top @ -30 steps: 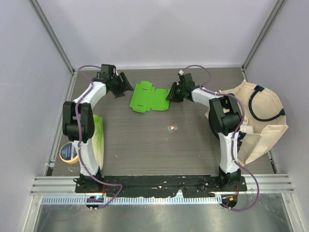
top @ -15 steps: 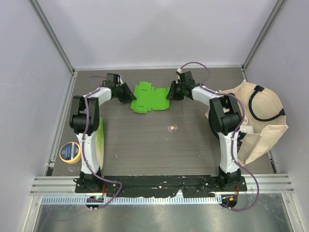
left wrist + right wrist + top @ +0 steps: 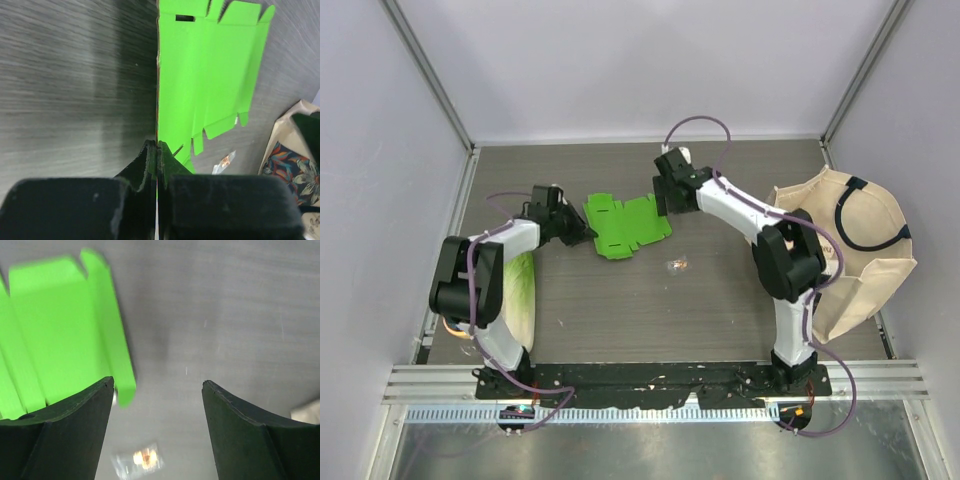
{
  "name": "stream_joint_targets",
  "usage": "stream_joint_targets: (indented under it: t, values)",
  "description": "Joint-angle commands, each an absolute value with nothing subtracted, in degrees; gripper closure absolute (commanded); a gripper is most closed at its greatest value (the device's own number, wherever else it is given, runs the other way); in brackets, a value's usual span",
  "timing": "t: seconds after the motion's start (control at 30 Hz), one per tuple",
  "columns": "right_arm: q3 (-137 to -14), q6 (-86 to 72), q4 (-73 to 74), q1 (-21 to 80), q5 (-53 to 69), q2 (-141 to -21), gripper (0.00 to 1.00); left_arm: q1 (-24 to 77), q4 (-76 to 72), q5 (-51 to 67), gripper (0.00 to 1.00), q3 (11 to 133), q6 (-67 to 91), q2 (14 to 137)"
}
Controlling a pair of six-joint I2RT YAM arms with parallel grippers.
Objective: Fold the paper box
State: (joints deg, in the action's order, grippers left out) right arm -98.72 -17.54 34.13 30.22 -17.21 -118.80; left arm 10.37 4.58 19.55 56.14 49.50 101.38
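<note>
The paper box point(image 3: 625, 225) is a flat bright green cardboard piece with flaps, lying on the dark table. My left gripper point(image 3: 584, 234) is shut on the box's left edge. In the left wrist view the two fingers point(image 3: 157, 146) are pressed together on the thin green edge, and the sheet point(image 3: 210, 75) spreads away to the right. My right gripper point(image 3: 663, 203) is open and hovers over the box's right end. In the right wrist view its gap point(image 3: 157, 386) holds nothing, with the box point(image 3: 60, 335) at the left.
A small clear candy wrapper point(image 3: 677, 265) lies just near of the box and also shows in the right wrist view point(image 3: 140, 460). A beige tote bag point(image 3: 850, 250) stands at the right. A long pale cabbage point(image 3: 520, 290) lies by the left arm.
My left gripper has swung in from the far left and closed on the box's left edge. The box has slid nearer and turned. My right gripper has moved left.
</note>
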Motion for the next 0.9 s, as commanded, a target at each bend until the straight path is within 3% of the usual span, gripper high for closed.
stream_joint_targets:
  t: [0.0,0.13,0.3,0.5,0.87]
  values:
    - [-88.4,-11.7,35.4,33.7,-20.0,-105.8,0.24,10.5,9.4,18.3,1.00,54.9,42.8,93.9]
    - [-80.4,-5.9,29.9,33.8,-9.2,-98.6,0.25,10.9,21.2,19.3,1.00,56.9,31.0,89.7]
    - [-79.9,6.0,20.7,33.8,8.8,-96.9,0.26,10.8,34.3,20.4,1.00,60.8,20.4,85.1]
    - [-94.4,12.0,26.5,34.0,29.2,-105.8,0.26,10.9,35.6,27.5,1.00,63.0,9.3,76.2]
    - [-104.9,24.4,41.1,34.2,32.2,-107.8,0.23,12.1,36.6,40.2,1.00,62.4,1.9,74.2]
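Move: The green paper box, still a flat sheet, has its middle about 4 cm ahead of the left hand, 7 cm to its right and 2 cm lower; that hand already pinches its left edge. The cabbage lies 14 cm left of the left hand and 16 cm back. From the right hand the box's middle is level ahead, some 9 cm left and 7 cm below; the small clear packet is straight back about 9 cm, 8 cm below. The paper box is drawn back and lifted by its left edge: the left hand keeps its pinch, comes back about 10 cm, then climbs steeply, tipping up and turning clockwise. The open right hand first draws back, then swings left over the sheet, rising and turning some 60 degrees counter-clockwise towards the far edge of the lifted side, fingers still open. ##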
